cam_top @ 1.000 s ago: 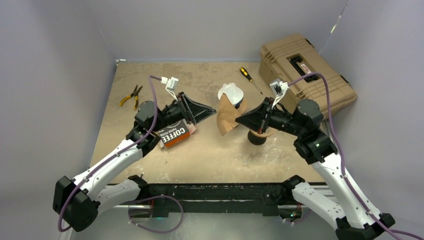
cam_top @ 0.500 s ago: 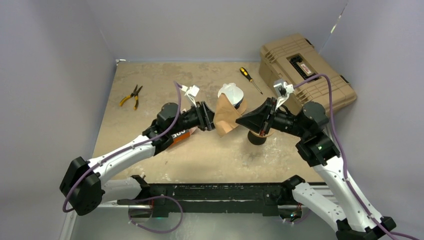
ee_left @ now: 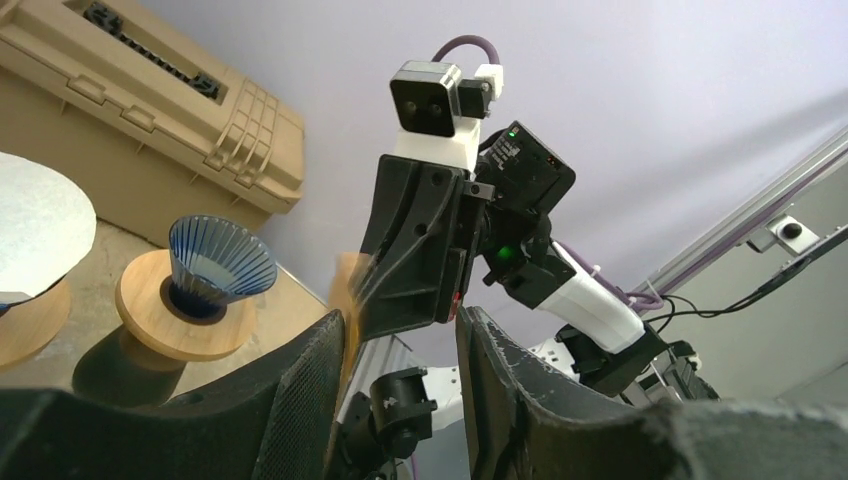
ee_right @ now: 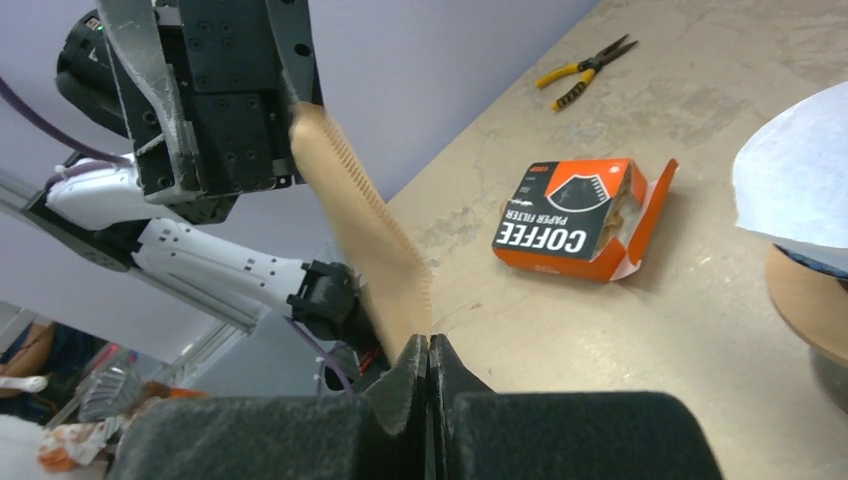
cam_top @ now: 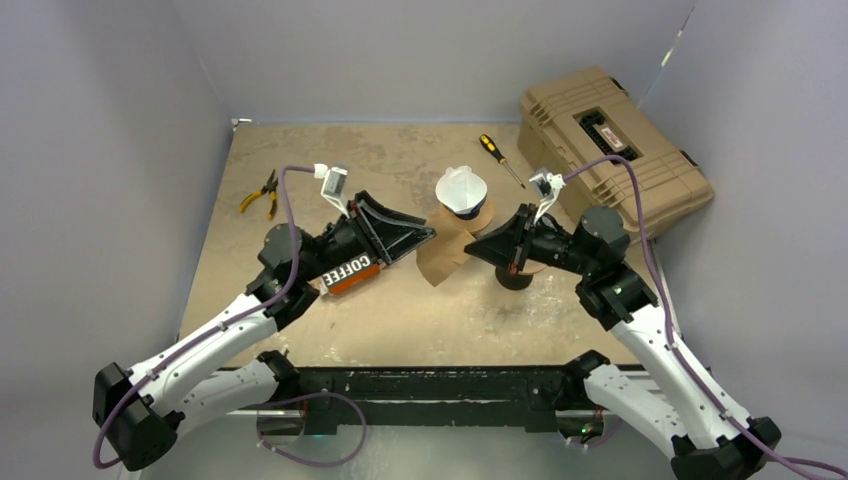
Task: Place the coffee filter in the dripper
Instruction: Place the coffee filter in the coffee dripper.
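The brown paper coffee filter (cam_top: 443,252) hangs over the middle of the table, and my right gripper (cam_top: 470,244) is shut on its right edge. In the right wrist view the filter (ee_right: 362,225) rises from the pinched fingertips of the right gripper (ee_right: 428,342). My left gripper (cam_top: 425,237) stands open just left of the filter. The filter's edge (ee_left: 346,292) shows beside its left finger, and no grip shows from the left gripper (ee_left: 400,318). The blue ribbed dripper (ee_left: 220,262) sits on a round wooden stand, mostly hidden under my right arm (cam_top: 515,276).
A second dripper holding a white filter (cam_top: 462,186) stands behind the brown one. An orange coffee filter box (cam_top: 350,273) lies under my left arm. Yellow pliers (cam_top: 262,192) lie far left, a screwdriver (cam_top: 498,158) at the back, and a tan toolbox (cam_top: 610,145) at back right.
My left arm reached in to the filter half a second ago and has risen slightly, its jaws narrowing a little. The filter now hangs lower and more tilted in the right gripper.
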Motion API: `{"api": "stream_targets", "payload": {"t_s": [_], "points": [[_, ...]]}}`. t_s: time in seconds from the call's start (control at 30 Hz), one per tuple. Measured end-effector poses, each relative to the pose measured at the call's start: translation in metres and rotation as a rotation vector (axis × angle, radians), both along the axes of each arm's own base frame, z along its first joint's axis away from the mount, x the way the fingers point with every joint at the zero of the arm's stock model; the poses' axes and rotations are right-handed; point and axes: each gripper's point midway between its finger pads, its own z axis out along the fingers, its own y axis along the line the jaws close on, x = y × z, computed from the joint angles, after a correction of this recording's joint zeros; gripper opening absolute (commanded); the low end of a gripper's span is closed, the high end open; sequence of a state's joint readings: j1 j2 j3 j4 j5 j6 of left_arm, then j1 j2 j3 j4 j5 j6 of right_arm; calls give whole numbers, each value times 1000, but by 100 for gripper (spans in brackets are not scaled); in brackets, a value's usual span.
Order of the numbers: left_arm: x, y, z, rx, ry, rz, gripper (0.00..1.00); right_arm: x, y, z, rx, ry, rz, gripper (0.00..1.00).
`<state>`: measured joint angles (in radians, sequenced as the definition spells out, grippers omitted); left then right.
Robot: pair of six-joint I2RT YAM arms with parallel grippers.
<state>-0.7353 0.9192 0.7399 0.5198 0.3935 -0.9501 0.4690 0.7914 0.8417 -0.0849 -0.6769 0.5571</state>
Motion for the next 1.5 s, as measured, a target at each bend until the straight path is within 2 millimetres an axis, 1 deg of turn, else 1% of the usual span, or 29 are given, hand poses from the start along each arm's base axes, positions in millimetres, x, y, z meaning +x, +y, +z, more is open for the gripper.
{"api": "stream_targets", "payload": {"t_s": [0.07, 0.13, 0.3, 0.37, 0.47, 0.53, 0.6, 0.73, 0.8, 0.93, 1.1, 1.2, 1.3, 1.4, 1.5], "points": [[0, -1, -1, 1, 0, -1, 44, -2, 3, -5, 7, 9, 23, 0], [2, -3, -4, 8, 7, -7, 44, -4, 4, -4, 19, 8, 40, 0], [3, -6, -11, 26, 19, -15, 40, -8, 7, 8, 56, -33, 75, 0], [4, -6, -14, 40, 20, -11, 40, -9, 7, 11, 63, -41, 78, 0], [4, -4, -25, 94, 28, 4, 42, -9, 7, 12, 68, -43, 78, 0], [4, -2, -27, 123, 26, 11, 43, -9, 7, 12, 68, -43, 78, 0], [3, 2, -24, 140, 14, 21, 42, -9, 8, 12, 69, -43, 78, 0], [-1, 10, -10, 136, -31, 27, 39, -10, 8, 13, 71, -44, 85, 0], [-3, 13, -6, 132, -48, 22, 36, -12, 8, 14, 73, -45, 95, 0], [-7, 15, -4, 133, -69, 8, 25, -13, 9, 13, 73, -44, 102, 0], [-6, 20, 1, 142, -87, 0, 11, -12, 9, 11, 71, -38, 100, 0], [-7, 22, 7, 142, -103, -8, 0, -12, 9, 11, 71, -37, 100, 0], [-9, 23, 9, 149, -114, -23, 0, -12, 9, 11, 71, -36, 101, 0], [-12, 22, 7, 161, -116, -43, 0, -12, 9, 11, 71, -32, 101, 0], [-11, 22, 1, 188, -113, -45, 10, -12, 9, 11, 72, -31, 102, 0]]}}
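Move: The brown paper filter, already held by the right hand, hangs with its middle about 3 cm right of the left hand, 2 cm back and some 4 cm below. The empty blue dripper it is meant for stands about 11 cm to the right of the right hand, level with it fore and aft and roughly 12 cm down. The dripper with the white filter is about 12 cm ahead of the right hand, 0 cm to the side and some 10 cm lower. The brown filter's near-left edge is worked by the left hand, which dips between 2 and 3 cm and comes back up, then draws left and slightly back, away from the right hand, while its half-open fingers close fully and pinch the paper's edge, their tips tilting down about 10 degrees. The right hand keeps its shut grip, easing barely 2 cm back, up and left before holding still. ##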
